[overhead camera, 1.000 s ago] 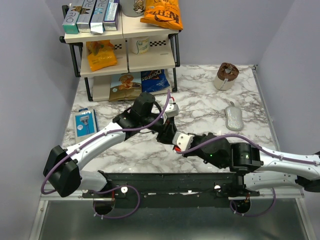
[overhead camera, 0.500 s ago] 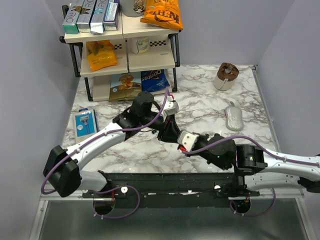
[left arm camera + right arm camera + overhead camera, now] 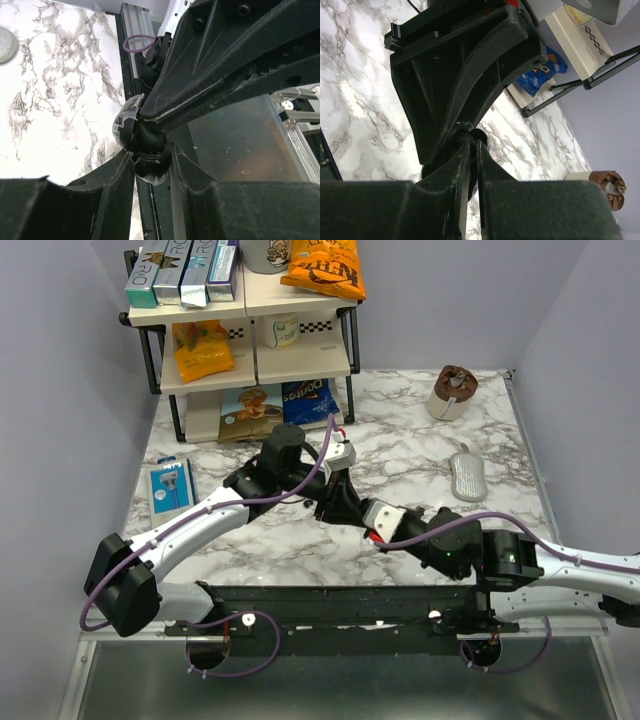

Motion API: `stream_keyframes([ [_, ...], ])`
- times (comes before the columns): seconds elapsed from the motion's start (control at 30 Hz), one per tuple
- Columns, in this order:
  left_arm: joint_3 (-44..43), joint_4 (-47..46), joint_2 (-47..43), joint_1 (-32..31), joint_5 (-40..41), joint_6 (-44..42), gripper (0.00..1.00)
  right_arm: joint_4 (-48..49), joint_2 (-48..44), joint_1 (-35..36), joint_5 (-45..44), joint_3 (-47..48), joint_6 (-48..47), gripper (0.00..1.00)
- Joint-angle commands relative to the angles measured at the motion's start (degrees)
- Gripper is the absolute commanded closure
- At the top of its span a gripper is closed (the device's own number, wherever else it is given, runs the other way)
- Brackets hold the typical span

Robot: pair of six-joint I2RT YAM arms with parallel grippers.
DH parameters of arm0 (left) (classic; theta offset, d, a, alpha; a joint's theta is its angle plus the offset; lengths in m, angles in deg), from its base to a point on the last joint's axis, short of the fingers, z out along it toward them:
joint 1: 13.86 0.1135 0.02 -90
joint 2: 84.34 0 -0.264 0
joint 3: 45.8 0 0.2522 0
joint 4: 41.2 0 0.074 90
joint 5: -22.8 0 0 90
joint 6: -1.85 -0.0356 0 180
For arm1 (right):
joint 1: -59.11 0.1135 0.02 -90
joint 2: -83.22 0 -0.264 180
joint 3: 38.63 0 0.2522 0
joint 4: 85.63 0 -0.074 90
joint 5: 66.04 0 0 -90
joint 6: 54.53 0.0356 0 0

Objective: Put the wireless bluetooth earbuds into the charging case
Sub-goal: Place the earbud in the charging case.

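My left gripper hangs above the middle of the table, shut on the small round black charging case, whose taped lid stands open. My right gripper meets it tip to tip; its jaws are a thin slit apart with nothing visible between them. A glossy black lump sits in the case's mouth right at the right fingertips. I cannot tell whether it is one of the earbuds or part of the case. In the top view both grippers hide the case.
A shelf rack with snack bags and boxes stands at the back left, a blue chip bag under it. A blue-and-white pack lies left. A grey oval item and a brown-topped cup are at the right.
The right arm's wrist and elbow have slid right and stretched out, fingertips staying at the left gripper. The right jaws have parted a little. The left gripper has hardly moved.
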Motion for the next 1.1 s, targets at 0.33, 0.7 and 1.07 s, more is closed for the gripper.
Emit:
stream_keyframes([
  [0.33, 0.7, -4.9, -1.7, 0.1, -1.7, 1.4, 1.0, 0.0, 0.2, 0.6, 0.7, -0.9, 0.2, 0.69],
  [0.7, 1.6, -5.2, -1.7, 0.1, -1.6, 1.2, 1.0, 1.8, 1.3, 0.6, 0.5, 1.0, -1.0, 0.59],
  [1.07, 2.4, -5.0, -2.1, 0.1, -0.9, 0.7, 1.0, 3.3, -2.0, 0.6, -0.7, 4.3, 2.3, 0.46],
])
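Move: The charging case sits in my left hand, its lid open, about 2 cm to the right of that hand's point and level with it. From my right hand it is just beyond the fingertips, about 2 cm ahead, 2 cm left and 1 cm lower. On the table some 28 cm below my right hand, a small black piece lies about 15 cm ahead and 14 cm left, and a grey oval thing about 23 cm ahead and 28 cm right. I keep spreading my right fingers at the case, from barely parted to about half open. Meanwhile that hand barely shifts: a touch right, then about 1 cm left and slightly down, and finally some 1.5 cm up. My left hand stays put and keeps its pinch on the case. ##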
